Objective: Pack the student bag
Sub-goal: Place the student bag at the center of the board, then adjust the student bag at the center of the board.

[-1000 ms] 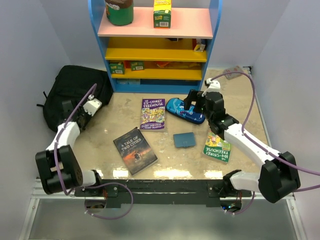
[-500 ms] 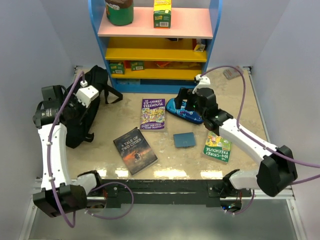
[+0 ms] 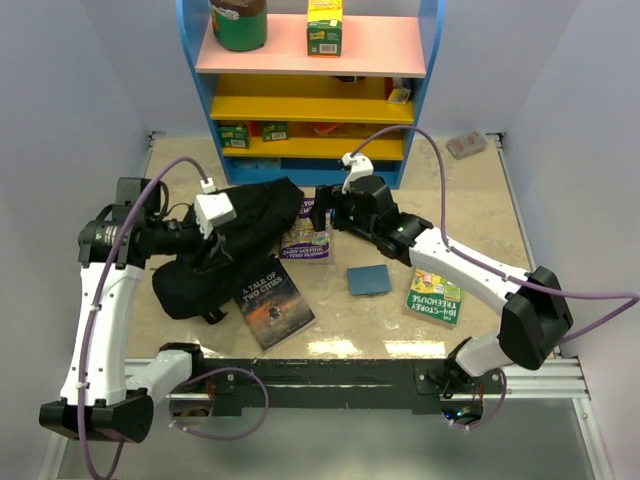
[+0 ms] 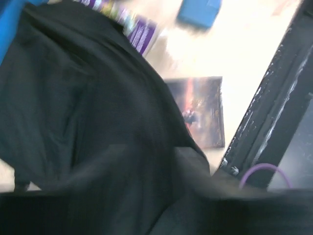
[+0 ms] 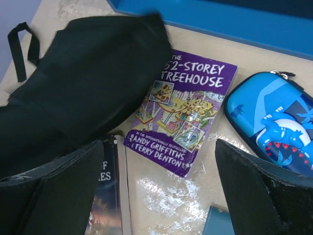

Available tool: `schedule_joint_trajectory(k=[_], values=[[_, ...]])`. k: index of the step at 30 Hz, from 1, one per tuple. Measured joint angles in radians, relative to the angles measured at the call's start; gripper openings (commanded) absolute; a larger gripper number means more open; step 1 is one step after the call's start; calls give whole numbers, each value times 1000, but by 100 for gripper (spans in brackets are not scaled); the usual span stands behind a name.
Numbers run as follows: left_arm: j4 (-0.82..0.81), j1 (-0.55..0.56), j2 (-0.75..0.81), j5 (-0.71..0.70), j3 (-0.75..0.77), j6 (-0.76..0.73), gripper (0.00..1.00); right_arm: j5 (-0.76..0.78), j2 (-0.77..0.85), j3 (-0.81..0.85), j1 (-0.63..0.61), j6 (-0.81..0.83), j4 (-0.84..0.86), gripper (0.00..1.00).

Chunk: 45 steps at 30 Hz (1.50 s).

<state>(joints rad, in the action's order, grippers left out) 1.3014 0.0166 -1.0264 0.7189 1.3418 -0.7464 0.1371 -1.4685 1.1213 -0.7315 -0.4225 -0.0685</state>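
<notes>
The student bag (image 3: 225, 255), a big black soft backpack, lies slumped in the left middle of the table. It overlaps the left edge of the purple book (image 3: 305, 243) and the top of the dark "A Tale of Two Cities" book (image 3: 272, 300). My left gripper (image 3: 238, 222) is opening to let go of the bag. Black fabric (image 4: 88, 122) covers the left and bottom of the left wrist view, with the blurred fingertips in sight. My right gripper (image 5: 156, 196) hangs open and holds nothing. It is just above the purple book (image 5: 188, 117), with the bag (image 5: 83, 83) to its left.
A blue dinosaur pencil case (image 5: 274, 127) lies right of the purple book. A small blue-grey notebook (image 3: 368, 279) and a green book (image 3: 434, 296) lie right of centre. The blue shelf unit (image 3: 310, 100) stands along the back. A small object (image 3: 467, 146) sits at back right.
The left arm has swung the bag from the back left corner to the table's middle, onto the books. The right gripper moved left, from the pencil case to over the purple book.
</notes>
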Motion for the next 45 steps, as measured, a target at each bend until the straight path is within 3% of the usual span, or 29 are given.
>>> schedule_joint_trajectory(k=[2,7,13,16,20,21,25,35,38,40,41,42,45], values=[[-50,53,-2,50,-16,27,100,1,0,0,-8,-4,-3,99],[-183,188,-15,117,-110,114,100,1,0,0,-9,-13,-28,99],[-380,190,-34,13,-128,229,100,2,0,-24,-25,-60,-48,99],[-484,99,-51,-77,-126,254,97,14,1,-63,-93,-113,-56,99],[-573,-112,-168,-159,-87,257,96,25,-13,-78,-218,-172,-67,99],[-595,-222,-209,-177,-86,246,96,26,-29,-78,-252,-193,-65,98],[-599,-398,-268,-214,-141,167,96,28,-73,-79,-317,-241,-65,98],[-465,-481,-229,-214,-400,-135,100,28,-166,-117,-409,-372,-3,88],[-441,-523,-265,-212,-403,-193,100,31,-196,-116,-414,-383,12,80],[-438,-557,-304,-213,-403,-225,100,34,-217,-114,-413,-390,22,66],[-435,-571,-321,-212,-403,-240,100,36,-224,-114,-413,-391,26,55],[-430,-588,-338,-209,-403,-259,100,37,-230,-113,-413,-393,32,35],[-396,-615,-361,-185,-411,-317,100,56,-246,-98,-413,-386,34,11]])
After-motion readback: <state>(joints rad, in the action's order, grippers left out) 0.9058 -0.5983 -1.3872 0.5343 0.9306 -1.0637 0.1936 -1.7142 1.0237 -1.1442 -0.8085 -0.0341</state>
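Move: Below the left hand's half-open fingers the student bag spreads out, its middle some 8 cm ahead, 2 cm to the left and 13 cm down; A Tale of Two Cities sticks out about 9 cm to that hand's right and 1 cm back. From the open right hand the bag's middle is roughly 25 cm left, 5 cm back and 15 cm down. The 52-Storey Treehouse book lies about 8 cm left and 3 cm ahead of the right hand, the blue pencil case about 8 cm right and 4 cm ahead. Opening fully, the left hand lets the bag go, drifts about 6 cm right, then swings forward and left, turning counter-clockwise, and comes back and down, still open, to the bag's left edge by the black straps. The right hand draws back about 15 cm, sinking and moving left, tips down some 20 degrees and pinches the bag's right edge above A Tale of Two Cities. ##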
